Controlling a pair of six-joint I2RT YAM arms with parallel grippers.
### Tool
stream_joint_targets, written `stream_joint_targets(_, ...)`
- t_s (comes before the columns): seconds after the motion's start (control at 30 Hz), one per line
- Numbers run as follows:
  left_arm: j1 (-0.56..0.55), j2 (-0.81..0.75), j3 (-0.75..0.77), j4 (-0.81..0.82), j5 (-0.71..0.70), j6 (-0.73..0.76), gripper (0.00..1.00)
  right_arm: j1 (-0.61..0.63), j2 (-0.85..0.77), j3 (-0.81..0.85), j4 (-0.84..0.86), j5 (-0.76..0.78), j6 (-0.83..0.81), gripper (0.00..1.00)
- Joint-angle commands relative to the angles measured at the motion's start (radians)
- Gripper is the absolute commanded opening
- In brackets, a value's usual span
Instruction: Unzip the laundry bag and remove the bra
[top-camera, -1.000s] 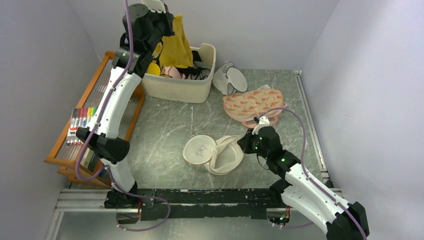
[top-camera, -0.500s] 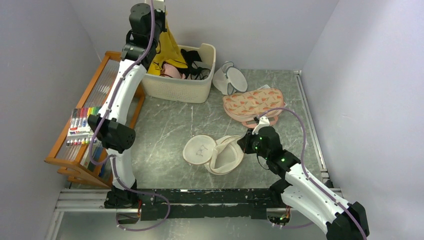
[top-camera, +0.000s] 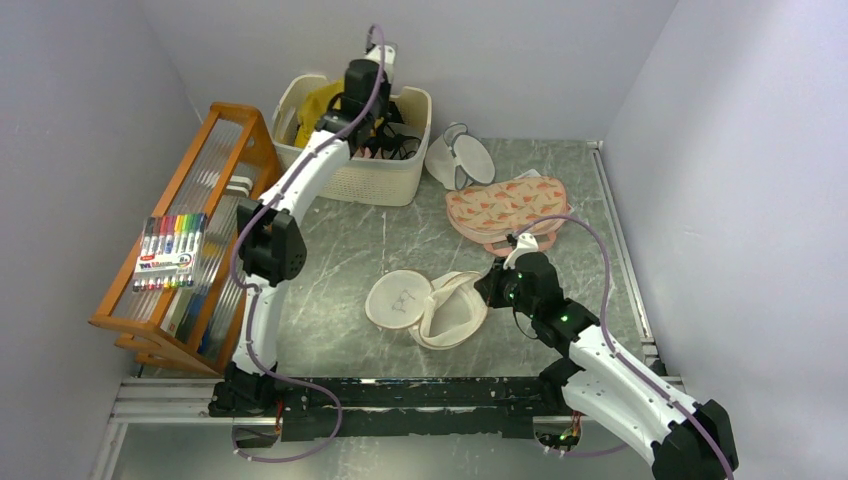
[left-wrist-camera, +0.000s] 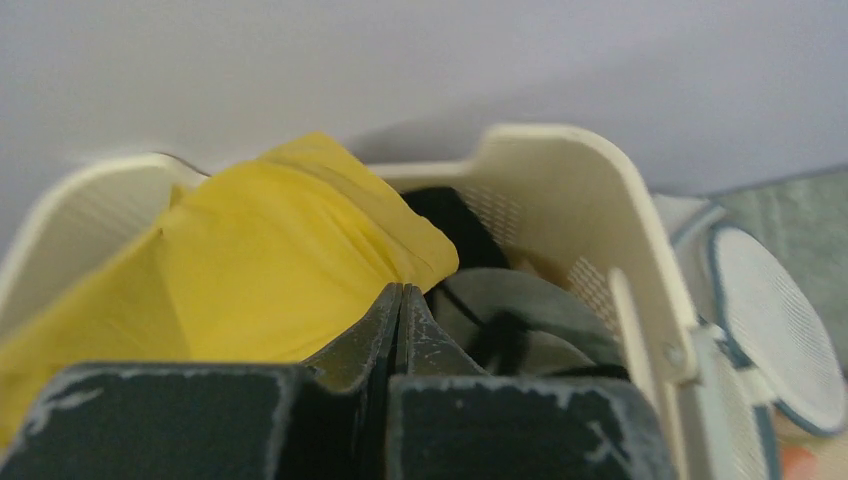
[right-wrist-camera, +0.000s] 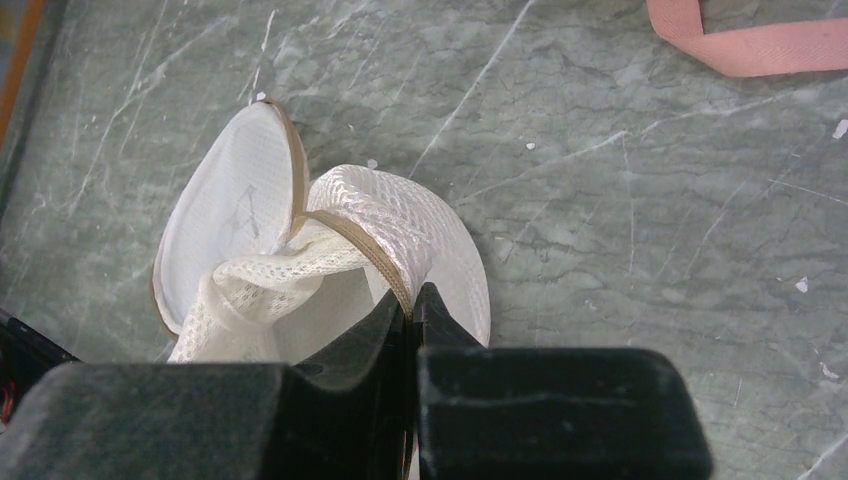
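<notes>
The round white mesh laundry bag (top-camera: 450, 312) lies unzipped in the middle of the table. Its flat lid (top-camera: 399, 300) with the small black outline is flipped open to the left. My right gripper (top-camera: 487, 290) is shut on the bag's cream zip rim (right-wrist-camera: 372, 262), with mesh bunched in front of the fingertips (right-wrist-camera: 412, 300). A yellow garment (left-wrist-camera: 250, 270), apparently the bra, lies in the cream basket (top-camera: 362, 180). My left gripper (top-camera: 362, 100) hovers over that basket, shut on the yellow garment.
A pink pouch with orange triangles (top-camera: 505, 210) and a greyish mesh bag (top-camera: 458, 158) lie behind the laundry bag. A wooden rack (top-camera: 190, 235) holding a marker pack (top-camera: 165, 250) stands at the left. Black and pink clothing also fills the basket.
My left arm has swung down and right from high over the basket's left end. The yellow garment that it still holds now lies in the basket. The right arm has not moved.
</notes>
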Motion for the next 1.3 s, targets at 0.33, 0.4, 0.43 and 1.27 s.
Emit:
stream_joint_targets(0.33,-0.089,0.014,-0.148,0.032,0.172,-0.262,0.07,0.003,-0.006,-0.003,0.021,0.014,-0.007,0.02)
stream_joint_targets(0.4,-0.089,0.010,-0.158,0.021,0.176,-0.266,0.07,0.003,-0.011,-0.006,0.021,0.012,-0.007,0.02)
stream_joint_targets(0.43,-0.089,0.006,-0.157,0.010,0.170,-0.262,0.07,0.003,-0.017,-0.007,0.020,0.010,-0.007,0.02)
stream_joint_targets(1.27,-0.042,-0.886,-1.088,0.020,0.504,-0.409,0.94,0.004,0.014,0.009,0.020,0.022,-0.009,0.02)
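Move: Over the laundry basket, the left hand holds the yellow cloth; the basket's middle lies about 3 cm back, 4 cm left and 17 cm below it. The black bra in the basket is some 5 cm back, 5 cm right and 14 cm down; the white mesh bin stands roughly 8 cm back, 20 cm right and 22 cm below. From the right hand, the basket's middle is about 35 cm ahead, 25 cm left, nearly level. Sinking about 10 cm and swinging 8 cm right with a slight draw back, the left hand takes the yellow cloth down into the basket's right half. There its fingers spread nearly fully and let go; it then pulls back some 18 cm towards its base, rising and drifting left, wrist turning clockwise. The right hand stays, still pinching the laundry bag's rim. ##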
